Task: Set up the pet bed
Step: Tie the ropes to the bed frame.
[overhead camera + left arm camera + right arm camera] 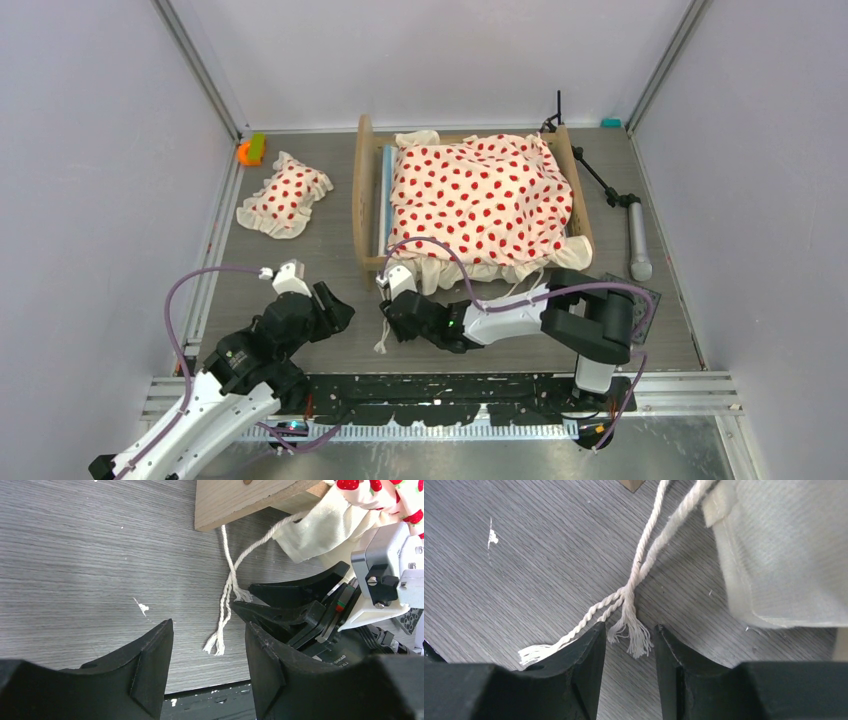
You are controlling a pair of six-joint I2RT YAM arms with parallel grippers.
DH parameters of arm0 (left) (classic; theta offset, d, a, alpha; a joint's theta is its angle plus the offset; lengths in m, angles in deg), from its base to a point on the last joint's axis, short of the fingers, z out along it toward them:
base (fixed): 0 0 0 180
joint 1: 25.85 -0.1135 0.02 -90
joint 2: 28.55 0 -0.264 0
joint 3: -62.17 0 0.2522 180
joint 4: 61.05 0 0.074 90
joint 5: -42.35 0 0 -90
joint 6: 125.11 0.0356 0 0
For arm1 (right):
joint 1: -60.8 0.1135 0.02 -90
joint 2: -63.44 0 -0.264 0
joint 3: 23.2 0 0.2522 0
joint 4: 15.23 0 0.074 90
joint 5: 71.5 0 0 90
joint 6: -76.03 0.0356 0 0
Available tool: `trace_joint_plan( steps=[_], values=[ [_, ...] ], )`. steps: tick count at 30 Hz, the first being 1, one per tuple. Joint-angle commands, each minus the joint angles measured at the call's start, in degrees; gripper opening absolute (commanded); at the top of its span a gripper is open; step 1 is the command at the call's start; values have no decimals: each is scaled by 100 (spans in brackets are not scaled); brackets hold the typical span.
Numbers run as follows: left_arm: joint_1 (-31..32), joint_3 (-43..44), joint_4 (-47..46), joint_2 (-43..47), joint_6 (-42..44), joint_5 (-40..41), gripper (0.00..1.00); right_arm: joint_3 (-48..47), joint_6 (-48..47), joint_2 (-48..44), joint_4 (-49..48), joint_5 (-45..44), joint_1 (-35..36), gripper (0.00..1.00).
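The pet bed (363, 200) stands at the back centre, its light-wood frame covered by cream red-dotted bedding (480, 195). A strip of blue-striped mattress (384, 200) shows at its left. Two white tie cords (383, 340) trail from the bedding's ruffle (784, 555) onto the table. My right gripper (629, 626) is open and low over the table, with one frayed end of the cords (634, 635) lying between its fingertips. My left gripper (209, 625) is open just left of it, facing the other cord ends (215, 645) and holding nothing.
A matching dotted pillow (285, 195) lies left of the bed, with an orange and green object (250, 150) behind it. A black tripod (600, 180) with a grey handle (640, 245) lies right of the bed. A dark mat (645, 300) sits under the right arm.
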Motion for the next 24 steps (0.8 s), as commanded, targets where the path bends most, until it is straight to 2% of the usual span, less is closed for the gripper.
trace_joint_plan(
  steps=[1, 7, 10, 12, 19, 24],
  values=[
    [17, 131, 47, 19, 84, 157, 57, -193, -174, 119, -51, 187, -22, 42],
    [17, 122, 64, 108, 54, 187, 57, -250, -559, 63, 397, 289, -22, 26],
    [17, 110, 79, 124, 45, 216, 57, -300, -975, 14, 630, 411, -26, 11],
    [17, 102, 87, 129, 36, 220, 57, -367, -1326, 20, 786, 497, -35, 5],
    [17, 111, 109, 140, 38, 258, 57, -554, -2211, -170, 1220, 735, -79, 1],
    [17, 103, 130, 187, 5, 267, 57, -647, -2677, -497, 1399, 1304, -82, 0]
  ],
)
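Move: The frayed short rope end lies between my right hand's open fingertips, about 1 cm below. The bed leg's corner stands some 7 cm ahead and 6 cm to the left of this hand, the blanket's hanging hem about 6 cm ahead and 5 cm to its right, and the tasselled long ends lie roughly 5 cm back and 3 cm left. From my left hand, that short end is about 3 cm ahead, 8 cm right and 10 cm below. I close my right fingers fully on the short rope end, pinching it just above the table top while the hand stays practically in place. As they shut I start turning the wrist, some 25 degrees in all, mostly counter-clockwise with its left side dipping, and finally ease about 1 cm right and back, away from the bed leg, keeping the pinch. ##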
